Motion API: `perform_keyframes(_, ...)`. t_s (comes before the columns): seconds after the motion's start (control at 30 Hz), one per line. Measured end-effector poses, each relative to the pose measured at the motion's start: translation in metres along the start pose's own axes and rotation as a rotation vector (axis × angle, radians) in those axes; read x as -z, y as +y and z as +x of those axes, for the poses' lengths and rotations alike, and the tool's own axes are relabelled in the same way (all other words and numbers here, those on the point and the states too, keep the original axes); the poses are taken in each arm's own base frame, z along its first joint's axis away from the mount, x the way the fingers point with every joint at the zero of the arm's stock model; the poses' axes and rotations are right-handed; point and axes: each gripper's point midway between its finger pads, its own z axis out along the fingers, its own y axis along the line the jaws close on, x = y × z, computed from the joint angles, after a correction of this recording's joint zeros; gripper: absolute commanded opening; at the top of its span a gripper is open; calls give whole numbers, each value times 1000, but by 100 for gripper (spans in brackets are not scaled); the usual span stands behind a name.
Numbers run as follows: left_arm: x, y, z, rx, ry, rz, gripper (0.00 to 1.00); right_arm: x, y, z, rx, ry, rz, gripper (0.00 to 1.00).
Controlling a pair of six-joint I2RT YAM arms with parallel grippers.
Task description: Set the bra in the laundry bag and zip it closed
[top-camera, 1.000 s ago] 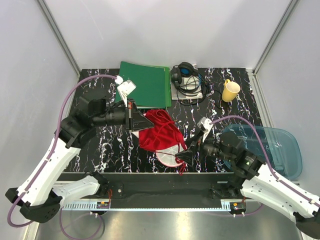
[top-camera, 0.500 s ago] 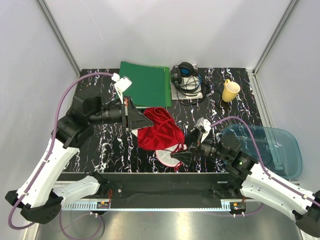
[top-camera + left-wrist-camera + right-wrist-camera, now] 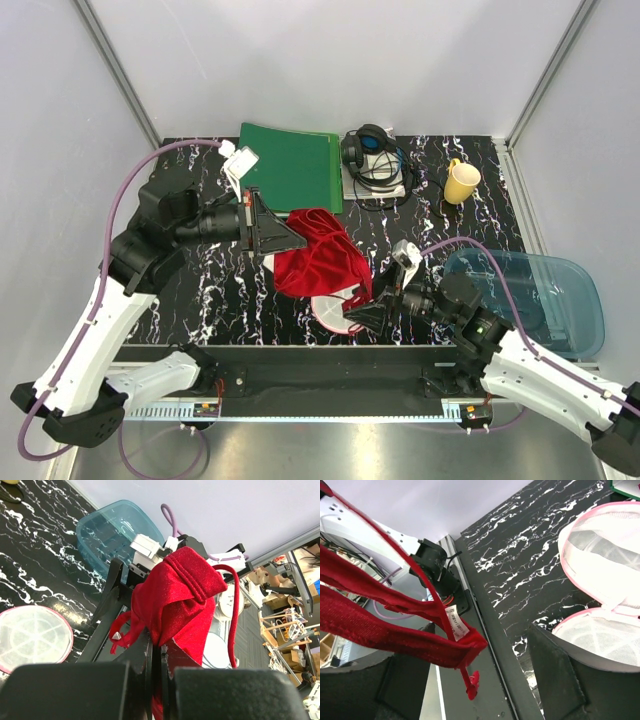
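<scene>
The red bra (image 3: pixel 318 262) hangs bunched from my left gripper (image 3: pixel 283 238), which is shut on its fabric above the table's middle. In the left wrist view the bra (image 3: pixel 175 592) rises from the closed jaws. The laundry bag (image 3: pixel 327 309), white mesh with pink trim, lies on the table just under the bra's lower edge, and it shows as a round disc (image 3: pixel 32 637) there too. My right gripper (image 3: pixel 354 318) is low beside the bag's right edge and open. A bra band end with a white label (image 3: pixel 452 647) dangles between its fingers, and the bag (image 3: pixel 605 575) gapes open to the right.
A green folder (image 3: pixel 292 168) lies at the back, with black headphones (image 3: pixel 372 160) and a yellow mug (image 3: pixel 461 182) to its right. A translucent blue tray (image 3: pixel 545 295) sits at the right edge, behind my right arm. The table's front rail (image 3: pixel 495 645) runs under my right gripper.
My left gripper has drawn the bra a little back and up. My right gripper has slid left towards the bag and the bra's hanging end, and its jaws have narrowed slightly.
</scene>
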Motion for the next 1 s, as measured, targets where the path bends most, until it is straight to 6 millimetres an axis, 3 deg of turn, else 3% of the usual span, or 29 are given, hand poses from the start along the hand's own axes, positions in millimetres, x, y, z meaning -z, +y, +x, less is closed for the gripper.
perform_keyframes(0.17, 0, -2, -2, -1, -6, 8, 0, -3, 2, -3, -29, -14, -11, 38)
perform_keyframes(0.2, 0, -1, -2, -1, -6, 8, 0, -3, 3, -3, -35, -13, -12, 24)
perform_keyframes(0.23, 1, -1, -3, -1, -8, 6, 0, -3, 3, -2, -43, -10, -12, 17)
perform_keyframes(0.33, 1, 5, -4, -13, -15, -10, 0, -1, 3, 1, -80, 5, -4, 1)
perform_keyframes(0.43, -1, 21, -3, -35, -25, -66, 0, 5, 5, 5, -139, 31, 20, 0)
perform_keyframes(0.53, -6, 51, 5, -39, -23, -159, 0, 14, 10, 2, -218, 57, 59, 0)
perform_keyframes(0.73, -26, 134, 51, 51, 50, -327, 0, 27, 35, -29, -338, 78, 87, 0)
perform_keyframes(0.83, -33, 164, 73, 109, 79, -382, 0, 30, 44, -39, -375, 95, 95, 0)
perform_keyframes(1.0, -42, 174, 77, 131, 56, -385, 0, 26, 42, -37, -416, 149, 133, 0)
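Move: The bra hangs from the closed left fingers, and one of its strap loops lies between the open right fingers, about 1 cm left of the hand point. From the left hand, the laundry bag's open pocket is roughly 22 cm ahead, level sideways and 40 cm below; its round lid is 11 cm ahead, 8 cm right, 41 cm below. From the right hand, the lid is about 12 cm ahead, straight out, 22 cm down. The bra's free strap gets pinched as the right fingers shut on it; then they lift it about 5 cm, drawing back some 3 cm and slightly right while that hand rolls its forward side down. Keeping its grip, the left hand brings the bra down some 18 cm and forward 8 towards the bag, fingertips tipping down and swinging forward. ##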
